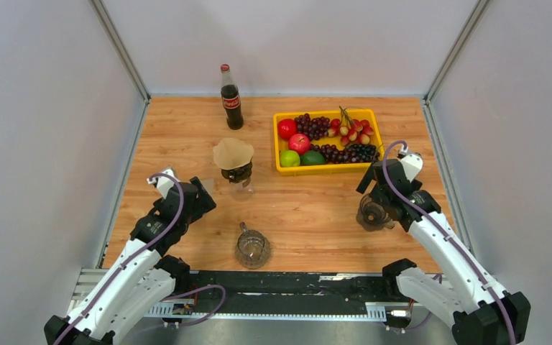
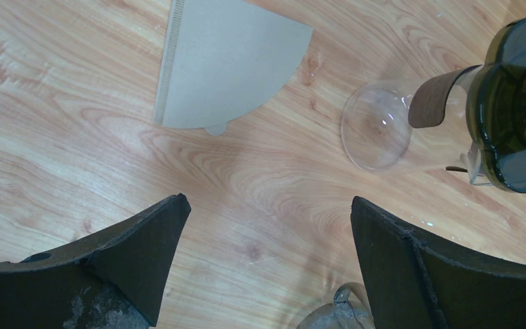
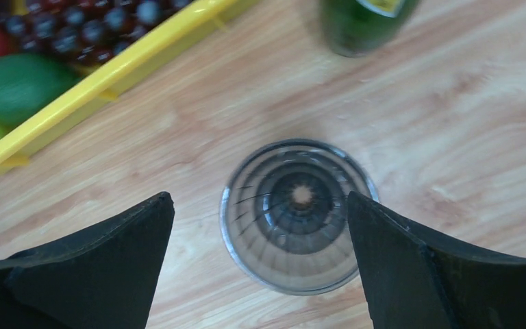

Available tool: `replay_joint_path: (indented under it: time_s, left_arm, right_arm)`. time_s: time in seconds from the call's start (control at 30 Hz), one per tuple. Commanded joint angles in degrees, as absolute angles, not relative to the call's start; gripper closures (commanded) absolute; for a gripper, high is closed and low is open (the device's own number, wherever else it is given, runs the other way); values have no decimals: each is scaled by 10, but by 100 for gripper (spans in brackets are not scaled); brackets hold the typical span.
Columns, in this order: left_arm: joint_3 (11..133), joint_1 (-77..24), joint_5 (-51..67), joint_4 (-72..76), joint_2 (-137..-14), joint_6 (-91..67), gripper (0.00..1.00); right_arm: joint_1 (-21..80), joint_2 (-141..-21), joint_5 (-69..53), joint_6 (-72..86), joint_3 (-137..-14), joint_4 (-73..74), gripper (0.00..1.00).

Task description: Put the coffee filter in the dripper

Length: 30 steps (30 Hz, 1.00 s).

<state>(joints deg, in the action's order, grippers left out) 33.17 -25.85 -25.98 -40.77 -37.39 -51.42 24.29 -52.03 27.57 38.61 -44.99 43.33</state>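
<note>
The white paper coffee filter (image 1: 233, 152) lies flat and folded on the wooden table; it also shows in the left wrist view (image 2: 226, 62). The ribbed glass dripper (image 3: 294, 212) stands upright at the right, mouth up and with nothing in it; in the top view it looks dark (image 1: 374, 213). My right gripper (image 3: 259, 202) is open, its fingers on either side of the dripper from above, also in the top view (image 1: 375, 201). My left gripper (image 2: 267, 226) is open and holds nothing over bare table short of the filter, also in the top view (image 1: 205, 195).
A clear glass piece with a brown band (image 2: 383, 123) and a dark green lobed part (image 2: 520, 103) on top stands upright just to the right of the filter. A glass jug (image 1: 251, 248) stands near the front edge. A yellow fruit tray (image 1: 328, 169) and a cola bottle (image 1: 231, 97) stand at the back.
</note>
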Motion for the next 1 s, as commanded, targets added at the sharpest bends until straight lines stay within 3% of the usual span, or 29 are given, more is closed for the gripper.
replay_joint_path:
  time_s: [0.0, 0.2, 0.3, 0.97]
  left_arm:
    - [315, -260, -269, -368, -357, -536, 0]
    - [312, -260, -269, -348, -361, -519, 0]
    - [308, -259, -271, -338, -363, -514, 0]
    - [313, -260, -252, -323, -370, -505, 0]
  right_arm:
    - [168, -512, 239, 403, -434, 466, 0]
    - [116, -518, 191, 399, -390, 470, 2]
    - [110, -530, 195, 404, -381, 464, 9]
    - [105, -523, 161, 417, -347, 405, 75]
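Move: The grey glass dripper stands below the open right hand, about 3 cm to its right, level with it forward-wise and some 12 cm down. The green bottle is about 9 cm ahead and 12 cm right of the hand, 8 cm lower; the yellow fruit tray's middle is some 22 cm ahead, 11 cm left and 14 cm below. From the left hand the dripper lies roughly 52 cm right, level with it and 10 cm down. The grey dripper's near right rim is what the right hand comes down to: the hand first swings right and sinks, then draws back, about 8 cm down with some 4 cm each of right and back. The fingers tip about 15 degrees steeper and turn slightly clockwise, closing from wide open to about a third, to straddle the rim with one finger inside the glass and the other outside. ##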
